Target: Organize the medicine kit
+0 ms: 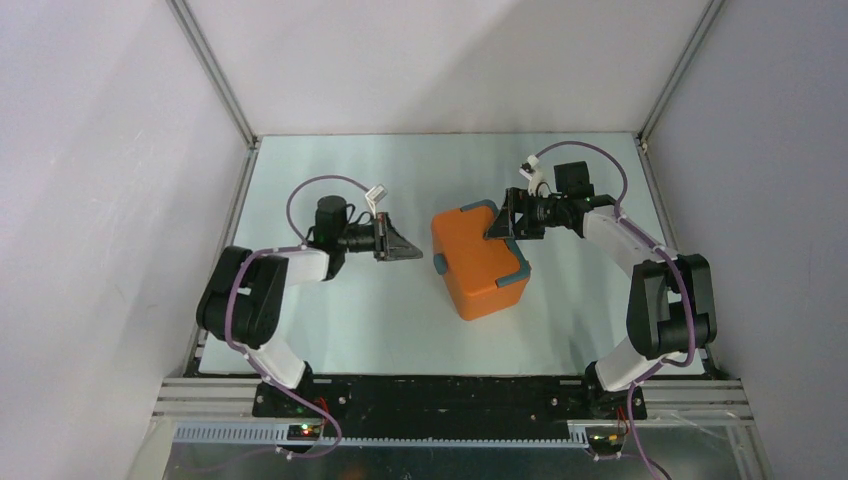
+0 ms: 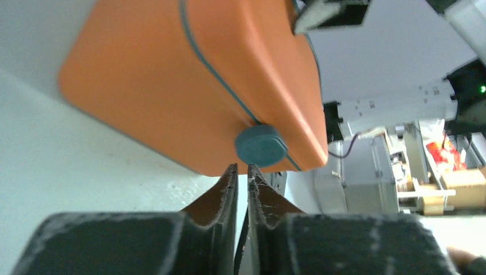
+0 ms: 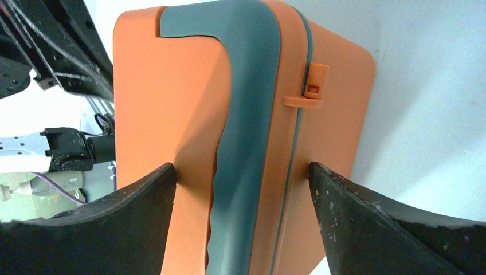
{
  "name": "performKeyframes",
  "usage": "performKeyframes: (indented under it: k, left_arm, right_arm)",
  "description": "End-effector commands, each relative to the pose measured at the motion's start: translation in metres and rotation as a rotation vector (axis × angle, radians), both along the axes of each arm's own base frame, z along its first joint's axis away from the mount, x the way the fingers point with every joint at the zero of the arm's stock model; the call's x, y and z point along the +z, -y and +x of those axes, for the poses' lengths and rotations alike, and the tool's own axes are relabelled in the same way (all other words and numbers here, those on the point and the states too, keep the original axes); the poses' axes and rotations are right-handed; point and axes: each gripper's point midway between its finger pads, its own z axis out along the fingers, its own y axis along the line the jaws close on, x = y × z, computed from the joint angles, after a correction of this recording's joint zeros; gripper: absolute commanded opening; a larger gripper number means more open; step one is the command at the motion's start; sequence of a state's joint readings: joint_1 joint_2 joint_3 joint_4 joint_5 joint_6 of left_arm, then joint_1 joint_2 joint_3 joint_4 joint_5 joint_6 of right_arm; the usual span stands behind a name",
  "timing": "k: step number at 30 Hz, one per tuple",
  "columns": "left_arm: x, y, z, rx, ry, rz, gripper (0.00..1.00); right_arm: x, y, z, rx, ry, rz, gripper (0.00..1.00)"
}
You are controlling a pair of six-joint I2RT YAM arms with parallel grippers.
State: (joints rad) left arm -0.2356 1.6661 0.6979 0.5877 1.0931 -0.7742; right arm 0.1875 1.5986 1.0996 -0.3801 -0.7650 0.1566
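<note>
The medicine kit [image 1: 478,262] is an orange box with its lid down, lying on the pale table [image 1: 330,320] between the arms. My right gripper [image 1: 497,222] is at its far right corner. In the right wrist view, the right gripper [image 3: 240,169] has its fingers spread wide and pressing on both sides of the kit [image 3: 172,114], straddling a teal band [image 3: 246,114]. My left gripper [image 1: 418,256] sits just left of the kit. In the left wrist view, the left gripper [image 2: 243,167] holds nothing; only a thin slit parts its fingers, just short of a round teal knob [image 2: 261,145] on the kit [image 2: 189,74].
Grey walls with aluminium corner posts [image 1: 215,70] enclose the table on three sides. A small orange tab [image 3: 312,86] sticks out from the kit's seam. The arm bases stand on a black rail [image 1: 450,395] at the near edge.
</note>
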Motion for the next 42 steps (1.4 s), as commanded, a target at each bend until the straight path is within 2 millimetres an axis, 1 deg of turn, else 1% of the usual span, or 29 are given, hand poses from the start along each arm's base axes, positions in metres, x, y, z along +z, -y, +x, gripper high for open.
performKeyframes:
  k: [1, 2, 3, 6, 10, 14, 16, 17, 18, 20, 23, 25, 27, 30, 32, 35, 37, 40, 42]
  left_arm:
    - [0.020, 0.018, -0.029, -0.154, 0.134, -0.037, 0.06]
    - [0.022, 0.020, -0.030, -0.165, 0.141, -0.039, 0.02]
    - [0.022, 0.024, -0.034, -0.180, 0.144, -0.039, 0.01]
    - [0.021, 0.029, -0.037, -0.202, 0.148, -0.041, 0.00]
    - [0.019, 0.034, -0.036, -0.223, 0.142, -0.042, 0.00]
    - [0.015, 0.044, -0.023, -0.224, 0.154, -0.030, 0.00]
    - [0.006, 0.051, -0.014, -0.226, 0.154, -0.019, 0.00]
    - [0.009, 0.054, -0.008, -0.228, 0.172, -0.021, 0.00]
    - [0.002, 0.058, -0.006, -0.232, 0.168, -0.014, 0.00]
    - [0.000, 0.061, 0.000, -0.235, 0.172, -0.014, 0.00]
    - [0.000, 0.059, -0.004, -0.239, 0.183, -0.013, 0.00]
    - [0.005, 0.056, -0.010, -0.240, 0.200, -0.013, 0.00]
    - [0.002, 0.054, -0.013, -0.234, 0.197, -0.001, 0.00]
    - [0.000, 0.057, -0.007, -0.225, 0.199, 0.009, 0.00]
    - [-0.003, 0.063, -0.004, -0.234, 0.206, 0.013, 0.00]
    - [-0.012, 0.071, -0.002, -0.242, 0.210, 0.029, 0.00]
    - [-0.014, 0.074, 0.002, -0.236, 0.210, 0.033, 0.00]
    - [-0.011, 0.070, 0.004, -0.227, 0.203, 0.030, 0.00]
    - [-0.004, 0.062, 0.003, -0.216, 0.190, 0.026, 0.00]
  right_arm:
    - [-0.067, 0.033, -0.011, -0.046, -0.101, -0.226, 0.85]
    - [-0.068, 0.033, -0.012, -0.044, -0.106, -0.226, 0.85]
    - [-0.068, 0.033, -0.012, -0.043, -0.109, -0.227, 0.85]
    - [-0.069, 0.033, -0.013, -0.044, -0.115, -0.230, 0.85]
    - [-0.068, 0.033, -0.014, -0.042, -0.112, -0.231, 0.85]
    - [-0.068, 0.032, -0.014, -0.040, -0.109, -0.231, 0.85]
    - [-0.067, 0.031, -0.014, -0.040, -0.108, -0.230, 0.85]
    - [-0.067, 0.031, -0.014, -0.040, -0.107, -0.229, 0.85]
    - [-0.067, 0.031, -0.014, -0.040, -0.107, -0.229, 0.85]
    - [-0.065, 0.031, -0.014, -0.041, -0.102, -0.227, 0.85]
    - [-0.063, 0.032, -0.014, -0.046, -0.101, -0.225, 0.85]
    - [-0.063, 0.033, -0.013, -0.050, -0.103, -0.221, 0.85]
    - [-0.063, 0.034, -0.013, -0.054, -0.104, -0.218, 0.85]
    - [-0.064, 0.034, -0.011, -0.057, -0.102, -0.217, 0.85]
    - [-0.064, 0.034, -0.011, -0.058, -0.101, -0.216, 0.85]
    - [-0.065, 0.034, -0.012, -0.054, -0.102, -0.221, 0.85]
    - [-0.064, 0.035, -0.013, -0.052, -0.101, -0.226, 0.85]
    - [-0.060, 0.036, -0.013, -0.054, -0.090, -0.230, 0.85]
    - [-0.051, 0.037, -0.011, -0.054, -0.069, -0.227, 0.85]
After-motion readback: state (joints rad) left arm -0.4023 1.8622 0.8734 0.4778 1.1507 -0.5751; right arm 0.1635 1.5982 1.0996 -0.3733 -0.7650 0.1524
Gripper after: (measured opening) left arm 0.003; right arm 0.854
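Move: The box's grey latch is about 5 cm to the right of the left hand's point and 2 cm back, roughly level with it; the medicine box's middle is some 12 cm to the right, 2 cm ahead and 5 cm below. The right hand already grips the box's far right edge, with the box's middle about 6 cm to its left, 3 cm back and 5 cm down, and the latch roughly 13 cm left and 6 cm back. The left fingertips close up to the grey latch's lower edge while the right hand keeps the box edge between its fingers, shifting only about 1 cm. The left hand shuts its fingers fully as it swings back and right, comes forward a little while still going right, then sinks about 3 cm; overall it goes some 5.5 cm right, turning about 15 degrees clockwise. ##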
